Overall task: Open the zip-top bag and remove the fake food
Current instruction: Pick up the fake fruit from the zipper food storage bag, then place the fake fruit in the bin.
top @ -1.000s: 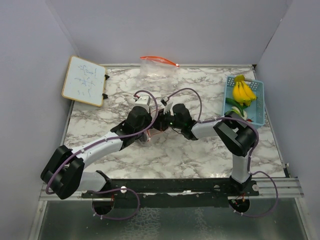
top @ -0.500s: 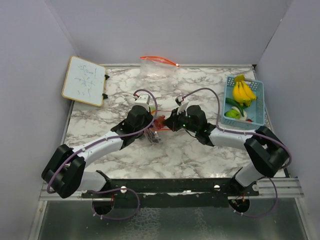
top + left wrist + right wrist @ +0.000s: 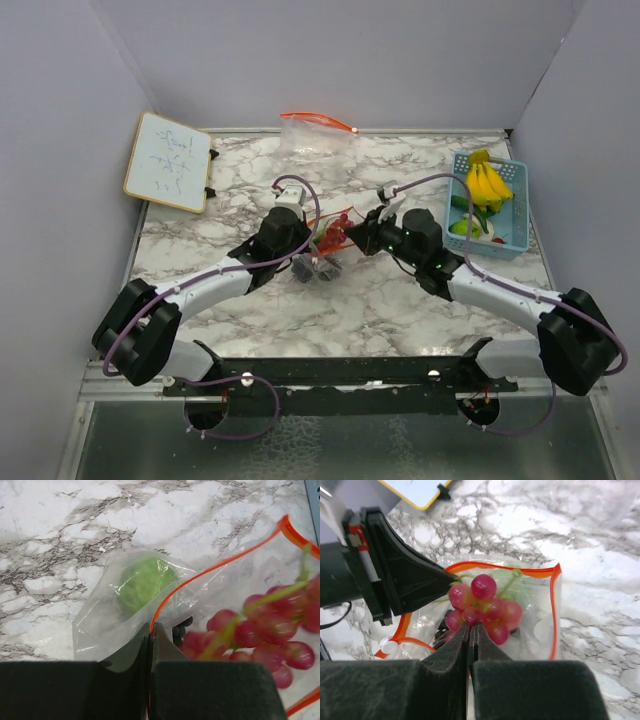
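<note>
The zip-top bag, clear with an orange-red rim, hangs open from my left gripper at mid-table. My left gripper is shut on one side of the rim. My right gripper is shut too; its tips hold the red grapes. Fake food shows in the open mouth: a red grape cluster in the right fingertips, a round lime-green fruit behind the film, and a dark piece beneath. More fake food, a yellow banana bunch and green pieces, lies in the basket.
The light-blue slotted basket stands at the right edge. A second clear bag with an orange zip lies at the back centre. A small whiteboard leans at the back left. Grey walls close in three sides.
My right arm has swung out to the right and its gripper has pulled away from the left one. The bag's mouth has spread wider between them, showing the grapes.
</note>
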Motion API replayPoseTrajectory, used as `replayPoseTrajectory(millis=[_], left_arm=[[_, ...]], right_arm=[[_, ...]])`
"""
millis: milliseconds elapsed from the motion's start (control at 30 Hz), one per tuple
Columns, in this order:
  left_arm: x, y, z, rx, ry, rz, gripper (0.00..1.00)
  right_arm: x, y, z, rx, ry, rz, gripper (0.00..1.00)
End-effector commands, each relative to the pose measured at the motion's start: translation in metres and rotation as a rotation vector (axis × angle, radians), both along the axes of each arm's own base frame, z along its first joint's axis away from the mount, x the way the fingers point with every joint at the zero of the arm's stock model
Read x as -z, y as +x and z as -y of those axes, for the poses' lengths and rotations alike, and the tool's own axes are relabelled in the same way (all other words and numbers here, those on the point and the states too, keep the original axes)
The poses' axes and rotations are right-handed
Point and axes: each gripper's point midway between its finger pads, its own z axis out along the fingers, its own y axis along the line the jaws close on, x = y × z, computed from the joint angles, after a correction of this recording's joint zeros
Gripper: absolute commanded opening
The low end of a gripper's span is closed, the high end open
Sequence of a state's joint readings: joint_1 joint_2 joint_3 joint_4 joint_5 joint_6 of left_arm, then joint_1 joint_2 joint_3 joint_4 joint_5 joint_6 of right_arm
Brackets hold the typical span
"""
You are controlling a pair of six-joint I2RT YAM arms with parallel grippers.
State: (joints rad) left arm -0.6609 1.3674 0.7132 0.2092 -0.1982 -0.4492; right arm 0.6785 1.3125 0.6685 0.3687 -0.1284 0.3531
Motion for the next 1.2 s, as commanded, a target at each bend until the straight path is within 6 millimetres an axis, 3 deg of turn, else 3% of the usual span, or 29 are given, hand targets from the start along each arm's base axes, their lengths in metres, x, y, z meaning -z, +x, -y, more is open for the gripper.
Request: replayPoseTrajectory(millis=[0,300,533,767,1033,1167], left_arm=[[0.000,0.007,0.003,-0.004,-0.005,-0.001,0.00],[0.009,0.003,0.012,0.035,-0.033,-0.020,0.00],[0.017,0.004,0.017,0.050,-0.033,-0.037,0.00],[0.016,0.004,0.016,0.052,-0.028,-0.034,0.00],[0.014,0.005,0.016,0.058,-0.018,-0.027,0.00],[0.013,0.005,0.018,0.063,-0.019,-0.029,0.00]], right_arm=[[-0.039,0.006,0.025,0.085,0.023,0.118,0.01],[-0.080,0.012,0.039,0.128,0.064,0.189,0.01],[-0.121,0.031,0.070,0.197,0.096,0.251,0.01],[-0.134,0.054,0.130,0.355,0.056,0.276,0.01],[-0.119,0.082,0.227,0.705,-0.126,0.245,0.01],[-0.112,0.085,0.261,0.843,-0.210,0.231,0.01]])
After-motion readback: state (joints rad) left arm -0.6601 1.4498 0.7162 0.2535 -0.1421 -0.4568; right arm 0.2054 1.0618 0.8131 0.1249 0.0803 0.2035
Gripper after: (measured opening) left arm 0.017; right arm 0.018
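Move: The right hand already holds the red grapes at the bag's mouth. The blue basket they are bound for lies about 36 cm to its right, 11 cm farther out and some 12 cm below; the bananas stand in it about 16 cm ahead and 36 cm right. The bag's middle is roughly 6 cm to the right hand's left, 8 cm down, no farther out. From the left hand, pinching the bag's rim, the basket is some 46 cm right and 11 cm ahead. Upward and somewhat rightward at first, the right hand draws the grapes clear of the bag, then sweeps right and forward towards the basket, some 21 cm right, 8 cm out and 10 cm up in all, its wrist swinging about 35 degrees clockwise and its grip kept. The left hand keeps pinching the bag's rim and sinks about 2 cm. ##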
